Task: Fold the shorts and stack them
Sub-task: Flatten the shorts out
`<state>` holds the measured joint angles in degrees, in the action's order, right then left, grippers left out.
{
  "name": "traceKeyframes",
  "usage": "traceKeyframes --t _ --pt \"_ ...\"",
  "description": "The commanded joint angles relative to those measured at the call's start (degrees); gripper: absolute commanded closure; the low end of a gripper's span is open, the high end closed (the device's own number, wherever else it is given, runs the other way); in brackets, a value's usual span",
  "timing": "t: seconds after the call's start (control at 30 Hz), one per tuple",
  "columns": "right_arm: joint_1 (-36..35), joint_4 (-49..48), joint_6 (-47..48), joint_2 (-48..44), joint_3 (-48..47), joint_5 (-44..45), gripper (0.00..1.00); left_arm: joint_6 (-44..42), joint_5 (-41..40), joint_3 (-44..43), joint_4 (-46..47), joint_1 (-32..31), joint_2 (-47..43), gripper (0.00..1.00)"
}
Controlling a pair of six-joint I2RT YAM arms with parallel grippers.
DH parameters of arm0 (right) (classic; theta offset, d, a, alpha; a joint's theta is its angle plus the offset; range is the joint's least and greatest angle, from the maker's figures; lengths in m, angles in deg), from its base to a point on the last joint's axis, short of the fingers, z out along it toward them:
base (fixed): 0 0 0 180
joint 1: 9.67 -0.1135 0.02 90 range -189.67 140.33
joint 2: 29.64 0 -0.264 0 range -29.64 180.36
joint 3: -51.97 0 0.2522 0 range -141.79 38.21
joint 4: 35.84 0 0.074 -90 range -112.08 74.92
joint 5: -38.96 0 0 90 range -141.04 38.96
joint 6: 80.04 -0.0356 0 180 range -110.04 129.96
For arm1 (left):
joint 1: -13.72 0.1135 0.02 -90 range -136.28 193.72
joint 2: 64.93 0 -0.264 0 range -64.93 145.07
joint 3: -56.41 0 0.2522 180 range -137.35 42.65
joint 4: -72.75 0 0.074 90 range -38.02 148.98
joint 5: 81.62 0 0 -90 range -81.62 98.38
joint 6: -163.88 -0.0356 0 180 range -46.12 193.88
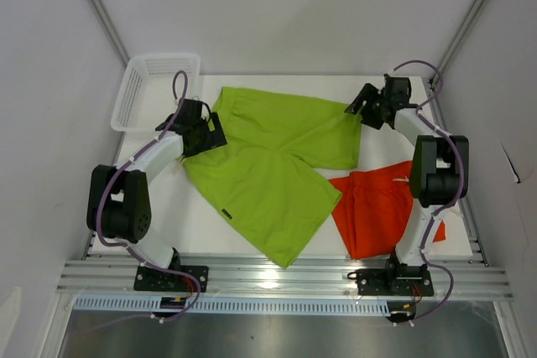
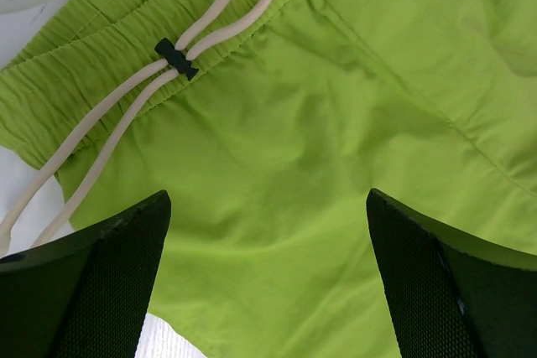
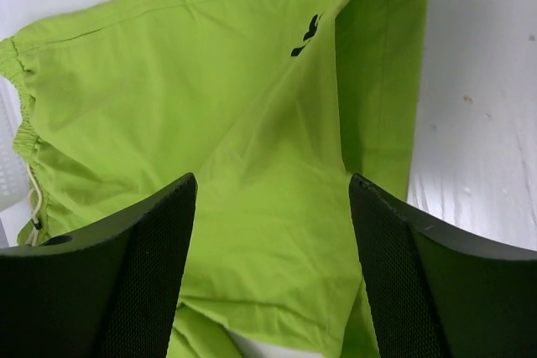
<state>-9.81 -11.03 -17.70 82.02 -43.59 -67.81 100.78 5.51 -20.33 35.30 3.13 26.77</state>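
The lime green shorts (image 1: pixel 268 161) lie spread flat across the middle of the table, one leg reaching the near edge. Their waistband with the white drawstring (image 2: pixel 126 106) faces left. My left gripper (image 1: pixel 215 130) hovers open over the fabric just below that waistband (image 2: pixel 268 199), with nothing between its fingers. My right gripper (image 1: pixel 357 107) stands open over the far leg's hem (image 3: pixel 273 180), near a small dark logo (image 3: pixel 306 37). The orange shorts (image 1: pixel 382 207) lie crumpled at the near right, partly behind the right arm.
A white mesh basket (image 1: pixel 155 90) stands at the far left corner, right behind the left gripper. The metal rail (image 1: pixel 285 278) with both arm bases runs along the near edge. White walls close in both sides.
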Motion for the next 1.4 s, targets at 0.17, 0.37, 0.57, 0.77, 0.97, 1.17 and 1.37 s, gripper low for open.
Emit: traceKeyframes --t 0.17,0.37,0.57,0.77,0.97,1.17,1.37 --pt "-0.5 -6.6 -2.6 9.4 -5.6 -6.9 0.28 0.4 -1.6 1.4 3.3 0.0 0.9 0.01" --pt "1.6 -8.2 -2.9 11.4 -5.7 -8.8 0.55 0.7 -1.4 3.1 4.1 -0.1 -1.7 0.01" --pt "3.3 -10.4 -4.7 7.4 1.0 -8.8 0.66 0.9 -1.3 3.6 3.6 -0.1 -2.8 0.01" --pt "4.2 -15.3 -6.1 4.9 6.4 -12.0 0.55 0.9 -0.9 3.9 3.7 -0.1 -3.8 0.01" --pt "5.6 -23.6 -8.0 3.6 11.9 -15.9 0.32 0.7 -0.6 4.4 3.6 -0.1 -4.4 0.01" --pt "6.0 -26.6 -8.3 3.3 13.5 -18.6 0.56 0.6 -0.4 4.6 4.0 -0.1 -4.3 0.01" --pt "5.9 -27.1 -7.9 4.0 13.3 -18.9 0.64 0.4 -0.3 4.8 4.1 -0.1 -4.6 0.01"
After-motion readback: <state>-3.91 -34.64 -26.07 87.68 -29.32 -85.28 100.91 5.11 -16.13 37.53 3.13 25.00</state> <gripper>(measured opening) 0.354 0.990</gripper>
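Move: The right hand, empty and about three-quarters open, is over the green shorts' far leg. The loose upper-layer edge at its hem lies about 8 cm below and 3 cm back, level sideways. The shorts' far right corner is roughly 3 cm ahead and 1 cm right of the hand, and the red shorts' middle some 25 cm back and 8 cm right. From the left hand that hem edge is about 42 cm right, 7 cm ahead and 7 cm below. Fingertips come to either side of the far leg's loose hem edge; a firm pinch can't be made out. The right hand sinks about 6 cm, first edging forward and closing to a third, then draws back low, reopens while rising 2 cm, and edges back and slightly down to close again, its left side rolling up some 15 degrees throughout. ##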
